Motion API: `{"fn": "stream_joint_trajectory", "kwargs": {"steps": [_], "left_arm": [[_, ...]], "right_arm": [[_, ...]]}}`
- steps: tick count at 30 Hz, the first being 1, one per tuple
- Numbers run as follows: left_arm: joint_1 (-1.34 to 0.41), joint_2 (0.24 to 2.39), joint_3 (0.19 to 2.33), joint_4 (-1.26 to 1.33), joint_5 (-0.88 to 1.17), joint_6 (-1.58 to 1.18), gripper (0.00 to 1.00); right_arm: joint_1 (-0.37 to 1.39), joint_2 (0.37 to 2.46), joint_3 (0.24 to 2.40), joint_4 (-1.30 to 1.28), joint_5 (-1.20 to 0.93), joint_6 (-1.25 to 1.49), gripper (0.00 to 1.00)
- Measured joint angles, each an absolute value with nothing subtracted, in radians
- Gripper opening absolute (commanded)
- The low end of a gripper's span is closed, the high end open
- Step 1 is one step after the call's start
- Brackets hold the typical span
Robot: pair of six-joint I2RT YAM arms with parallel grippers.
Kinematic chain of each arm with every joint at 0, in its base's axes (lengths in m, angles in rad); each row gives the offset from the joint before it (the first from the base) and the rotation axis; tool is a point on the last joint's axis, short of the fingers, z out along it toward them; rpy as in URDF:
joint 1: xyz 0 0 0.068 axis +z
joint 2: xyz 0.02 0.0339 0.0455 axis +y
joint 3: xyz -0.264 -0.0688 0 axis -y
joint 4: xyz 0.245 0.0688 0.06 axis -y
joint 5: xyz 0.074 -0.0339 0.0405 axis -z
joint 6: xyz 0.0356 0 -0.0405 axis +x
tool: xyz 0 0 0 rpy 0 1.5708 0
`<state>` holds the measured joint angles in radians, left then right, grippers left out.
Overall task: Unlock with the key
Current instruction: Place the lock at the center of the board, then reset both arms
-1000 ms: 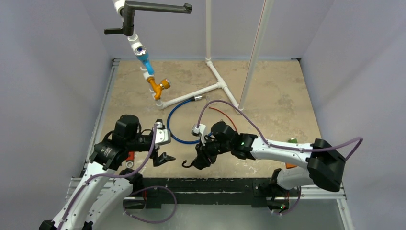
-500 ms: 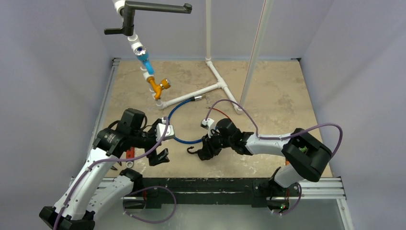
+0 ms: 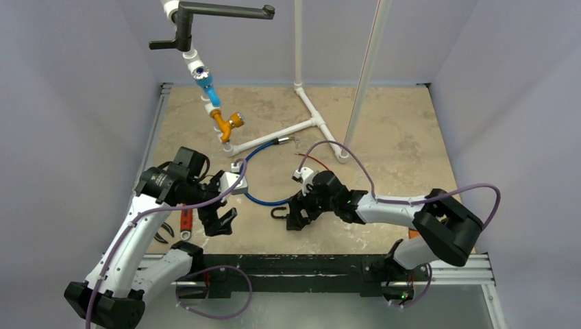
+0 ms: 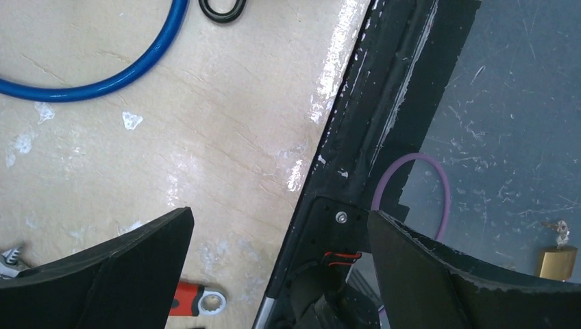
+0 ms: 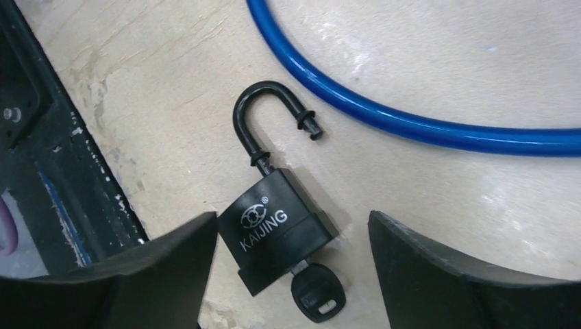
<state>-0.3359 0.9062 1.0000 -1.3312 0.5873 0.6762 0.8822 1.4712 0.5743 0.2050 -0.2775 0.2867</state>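
Note:
A black padlock [image 5: 277, 229] lies flat on the table with its shackle [image 5: 264, 116] swung open. The black-headed key [image 5: 315, 296] sticks out of its bottom. My right gripper [image 5: 293, 236] hovers open over it, one finger on each side of the body, gripping nothing. In the top view the padlock [image 3: 281, 214] lies just left of the right gripper [image 3: 296, 218]. My left gripper [image 3: 219, 221] is open and empty near the table's front edge. In its own view the left gripper [image 4: 281, 226] straddles the black rail.
A blue cable [image 3: 257, 197] loops beside the padlock. A red wrench [image 3: 186, 223] and pliers [image 3: 163, 236] lie at the front left. A white pipe frame [image 3: 301, 127] with an orange valve [image 3: 229, 123] stands behind. The black front rail [image 3: 294, 264] bounds the table.
My right gripper has opened and released the padlock, which now rests on the table. The left gripper has shifted slightly left toward the front edge.

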Motion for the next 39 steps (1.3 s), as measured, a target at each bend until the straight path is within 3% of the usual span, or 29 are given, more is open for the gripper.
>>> {"fn": "stream_joint_trajectory", "kwargs": {"steps": [2, 10, 15, 20, 25, 32, 39], "left_arm": [[-0.323, 0.92, 1.015, -1.35, 0.585, 0.683, 1.0], [-0.136, 0.883, 1.078, -1.379, 0.591, 0.722, 1.0], [0.264, 0.934, 1.126, -1.387, 0.718, 0.801, 1.0], [0.557, 1.158, 1.187, -1.289, 0.86, 0.773, 1.0], [0.651, 1.237, 1.063, -0.943, 0.876, 0.533, 1.0], [0.535, 1.105, 0.791, -0.464, 0.679, 0.23, 1.0], [0.41, 1.125, 0.656, -0.102, 0.543, 0.066, 1.0]], "right_arm": [[0.883, 1.424, 0.577, 0.167, -0.246, 0.284, 0.99], [0.878, 1.093, 0.672, -0.02, -0.076, 0.29, 0.99], [0.812, 0.797, 0.679, -0.104, 0.073, 0.338, 0.99], [0.694, 0.65, 0.654, -0.166, 0.289, 0.412, 0.99], [0.484, 0.757, 0.656, -0.203, 0.403, 0.474, 0.99], [0.134, 0.947, 0.655, -0.171, 0.458, 0.514, 0.99], [0.065, 1.127, 0.611, 0.152, 0.569, 0.375, 0.99]]}}
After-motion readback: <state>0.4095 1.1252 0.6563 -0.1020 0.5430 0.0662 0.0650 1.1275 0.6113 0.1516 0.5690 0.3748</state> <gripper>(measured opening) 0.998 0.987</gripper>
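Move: The open padlock with its key lies between the right hand's spread fingers, its middle about 2 cm back from that hand and 2 cm lower, neither left nor right. From the right hand, the blue hose's nearest bend is 2 cm ahead and 5 cm left, and the white pipe's foot some 17 cm ahead and 15 cm right. From the left hand, the padlock is about 4 cm ahead, 17 cm right and 15 cm below; the wrench is 8 cm ahead, 15 cm left. The right fingers spread from mostly to fully open and come away from the padlock, lifting about 22 cm. The hand then swings some 37 cm right and 18 cm forward, turning about 90 degrees clockwise and sinking again late. The open left hand also leaves, forward and left past the wrench's handle, turning counter-clockwise and finally dipping. ##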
